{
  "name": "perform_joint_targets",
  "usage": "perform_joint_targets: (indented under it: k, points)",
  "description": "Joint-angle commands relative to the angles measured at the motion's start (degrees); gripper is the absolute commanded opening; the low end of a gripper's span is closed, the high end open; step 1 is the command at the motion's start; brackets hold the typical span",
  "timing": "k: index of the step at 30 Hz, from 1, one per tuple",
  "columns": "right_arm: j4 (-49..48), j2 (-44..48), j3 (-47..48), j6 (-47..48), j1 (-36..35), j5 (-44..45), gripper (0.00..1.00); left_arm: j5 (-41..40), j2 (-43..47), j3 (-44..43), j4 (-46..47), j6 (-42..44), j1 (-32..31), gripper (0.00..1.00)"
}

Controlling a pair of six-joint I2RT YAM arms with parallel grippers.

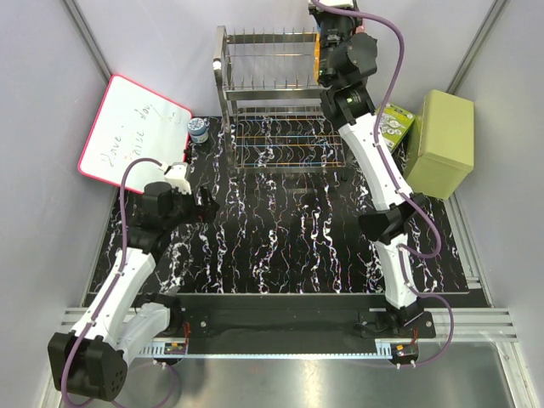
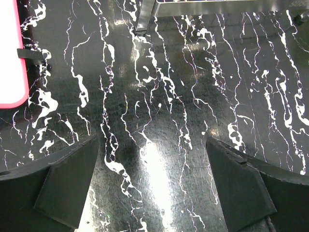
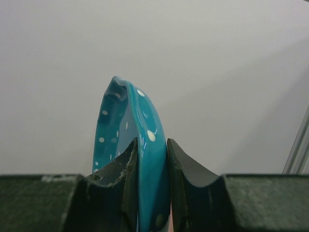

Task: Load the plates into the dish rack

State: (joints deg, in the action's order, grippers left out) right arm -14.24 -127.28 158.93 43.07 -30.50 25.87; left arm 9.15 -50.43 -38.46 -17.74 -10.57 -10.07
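Note:
In the right wrist view my right gripper (image 3: 152, 140) is shut on the rim of a blue plate (image 3: 126, 113) with white dots, held on edge against a pale wall. From above, that gripper (image 1: 330, 47) hangs over the right end of the dish rack (image 1: 255, 85), a tall chrome wire rack at the back. An orange plate edge (image 1: 318, 55) shows upright right beside it. A yellow-green dotted small box (image 1: 393, 124) lies next to the pale green box. My left gripper (image 2: 152, 179) is open and low over bare marbled tabletop (image 2: 159, 96), with nothing between its fingers (image 2: 67, 188).
A pink-rimmed whiteboard (image 1: 132, 140) leans at the back left, with a small blue-lidded jar (image 1: 198, 129) beside it. A pale green box (image 1: 442, 143) stands at the right wall. The rack's foot (image 2: 145, 19) shows at the top of the left wrist view.

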Motion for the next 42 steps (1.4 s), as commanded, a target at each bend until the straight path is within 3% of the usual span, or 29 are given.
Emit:
perform_joint_targets:
  k: [1, 42]
  points:
    - [-7.3, -0.3, 3.7, -0.3, -0.3, -0.5, 0.0, 0.3, 0.0, 1.0, 4.0, 0.4, 0.2, 0.99]
    - [-8.7, -9.6, 2.4, 4.1, -1.0, 4.1, 0.0, 1.8, 3.2, 6.4, 7.9, -3.4, 0.2, 0.99]
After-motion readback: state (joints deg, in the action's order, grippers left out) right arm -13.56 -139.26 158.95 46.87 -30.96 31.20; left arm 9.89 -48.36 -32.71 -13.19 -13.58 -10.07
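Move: Up at the rack's top shelf, the right hand already holds the blue plate by its rim. Its free slot has its middle about 13 cm ahead, 4 cm left and 16 cm below. The orange plate stands level with the slot, some 3 cm to the right of it, and the green plate about 3 cm farther right again. From the left hand that slot lies about 35 cm ahead, 25 cm right and 31 cm higher. Lowering the blue plate towards the slot beside the orange plate, the right hand sinks about 12 cm while reaching some 8 cm forward and drifting left. It eases nearly to a halt halfway through, then goes on down. The fingers keep their grip on the rim as the hand tips down some 10 to 15 degrees and turns slightly clockwise. ##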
